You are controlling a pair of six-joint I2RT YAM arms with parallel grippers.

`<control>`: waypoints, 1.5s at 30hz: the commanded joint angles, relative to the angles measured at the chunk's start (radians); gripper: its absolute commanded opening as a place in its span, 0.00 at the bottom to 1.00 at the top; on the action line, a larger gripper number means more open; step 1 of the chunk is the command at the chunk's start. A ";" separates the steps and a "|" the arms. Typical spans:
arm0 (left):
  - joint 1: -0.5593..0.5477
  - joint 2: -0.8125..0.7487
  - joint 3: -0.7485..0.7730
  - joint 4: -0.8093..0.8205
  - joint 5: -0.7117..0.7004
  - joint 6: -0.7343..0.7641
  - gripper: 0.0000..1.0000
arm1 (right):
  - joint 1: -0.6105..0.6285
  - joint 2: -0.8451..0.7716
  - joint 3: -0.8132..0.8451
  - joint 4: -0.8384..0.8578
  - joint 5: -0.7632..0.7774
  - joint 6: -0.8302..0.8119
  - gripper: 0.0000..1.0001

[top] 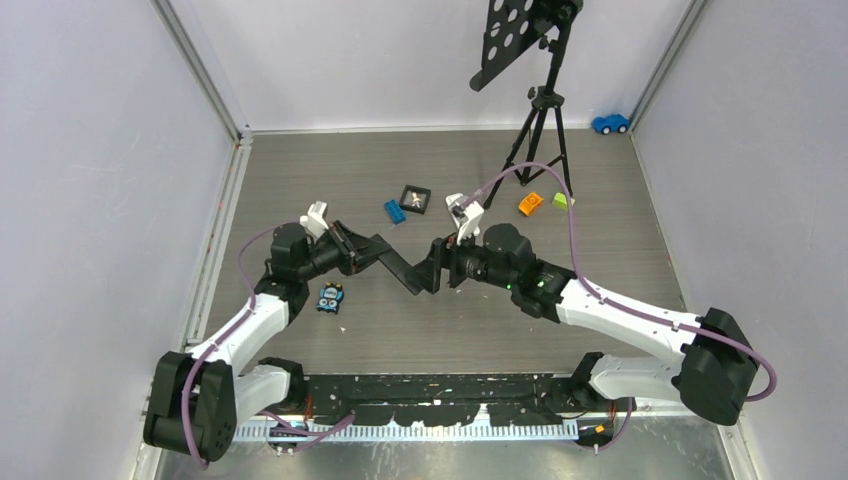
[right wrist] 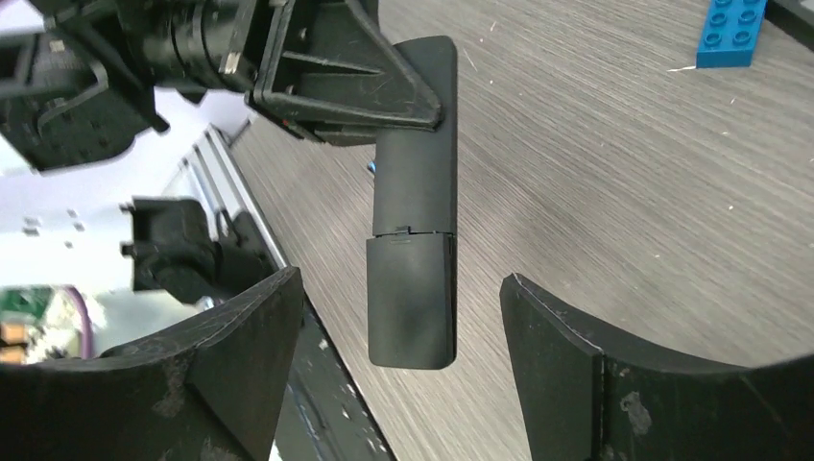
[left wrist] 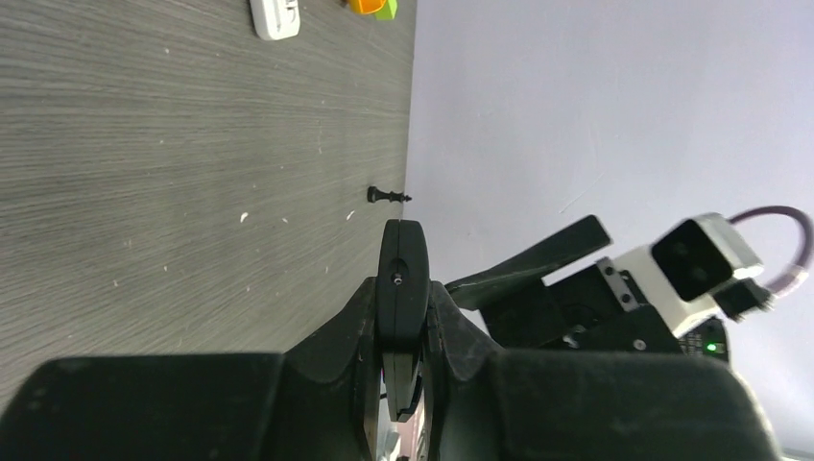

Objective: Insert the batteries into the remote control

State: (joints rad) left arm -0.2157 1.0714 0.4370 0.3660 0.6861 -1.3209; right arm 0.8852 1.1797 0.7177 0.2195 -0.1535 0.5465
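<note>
The remote control [top: 405,270] is a slim black bar held above the table, with my left gripper [top: 385,252] shut on its upper half. In the left wrist view the remote [left wrist: 401,259] stands edge-on between the left gripper's [left wrist: 403,293] pads. My right gripper [right wrist: 398,283] is open, its fingers either side of the remote's [right wrist: 413,192] lower end without touching it. The back cover [right wrist: 411,303] sits slightly proud below a seam. A small blue-and-dark cluster, apparently a toy [top: 330,298], lies on the table below the left wrist.
A blue brick [top: 394,211], a black square frame [top: 415,198], an orange block [top: 530,204] and a green block [top: 562,200] lie further back. A tripod [top: 540,130] stands at the back right, near a blue toy car [top: 610,124]. Grey walls enclose the table.
</note>
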 commanded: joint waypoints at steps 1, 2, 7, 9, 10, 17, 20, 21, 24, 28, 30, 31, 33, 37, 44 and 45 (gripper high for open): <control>-0.002 -0.005 0.019 -0.025 0.041 0.049 0.00 | 0.000 0.003 0.085 -0.211 -0.089 -0.251 0.80; -0.002 -0.006 0.019 -0.029 0.041 0.053 0.00 | 0.002 0.009 0.088 -0.210 -0.096 -0.259 0.80; -0.002 -0.011 0.022 -0.039 0.039 0.057 0.00 | 0.028 0.044 0.131 -0.256 -0.104 -0.308 0.79; -0.002 -0.012 0.025 -0.040 0.043 0.058 0.00 | 0.042 0.066 0.154 -0.283 -0.096 -0.330 0.79; -0.003 -0.011 0.026 -0.041 0.043 0.059 0.00 | 0.048 0.075 0.164 -0.295 -0.087 -0.338 0.79; -0.003 -0.017 0.029 -0.049 0.050 0.070 0.00 | 0.080 0.119 0.204 -0.307 -0.068 -0.370 0.79; -0.003 -0.021 0.029 -0.053 0.053 0.073 0.00 | 0.094 0.136 0.217 -0.309 -0.045 -0.374 0.77; -0.003 -0.021 0.029 -0.056 0.053 0.075 0.00 | 0.096 0.141 0.220 -0.306 -0.039 -0.373 0.76; -0.002 -0.026 0.028 -0.060 0.055 0.075 0.00 | 0.098 0.153 0.226 -0.303 -0.028 -0.366 0.70; -0.002 -0.033 0.029 -0.066 0.055 0.080 0.00 | 0.098 0.154 0.235 -0.310 -0.010 -0.349 0.53; -0.002 -0.035 0.029 -0.068 0.055 0.082 0.00 | 0.099 0.150 0.239 -0.317 -0.003 -0.341 0.46; -0.002 -0.034 0.028 -0.068 0.055 0.085 0.00 | 0.098 0.148 0.239 -0.319 0.003 -0.335 0.43; -0.003 -0.035 0.027 -0.068 0.057 0.091 0.00 | 0.099 0.141 0.243 -0.327 0.005 -0.325 0.40; -0.002 -0.042 0.018 -0.040 0.060 0.114 0.00 | 0.098 0.135 0.265 -0.370 -0.022 -0.319 0.38; -0.003 -0.069 0.030 -0.040 0.090 0.188 0.00 | 0.098 0.161 0.326 -0.513 -0.066 -0.337 0.38; -0.003 -0.074 0.033 -0.048 0.090 0.200 0.00 | 0.098 0.166 0.332 -0.529 -0.070 -0.344 0.38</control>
State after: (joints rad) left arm -0.2169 1.0252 0.4374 0.3019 0.7361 -1.2175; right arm 0.9798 1.3396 0.9829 -0.2417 -0.1898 0.2230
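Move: Close below the open right fingers hangs the battery-cover end of the black remote control, about 2 cm back, 1 cm left and 4 cm down from the right hand. From the left hand, which grips the other end, that end is some 9 cm right, 7 cm back and 3 cm lower. On the table 19 cm below the right hand: owl toy 20 cm left and level with it, blue brick 22 cm ahead and 6 cm left, white remote 22 cm ahead and 11 cm right. Sinking about 4 cm and drawing back 3 cm, with a small shift left, the right hand tips its fingers some 25 degrees further down and swings them counter-clockwise around the remote's cover end. The fingers then close from wide to half open and pinch its two sides, their effort rising. The left hand keeps its grip on the other end, easing slightly back. ##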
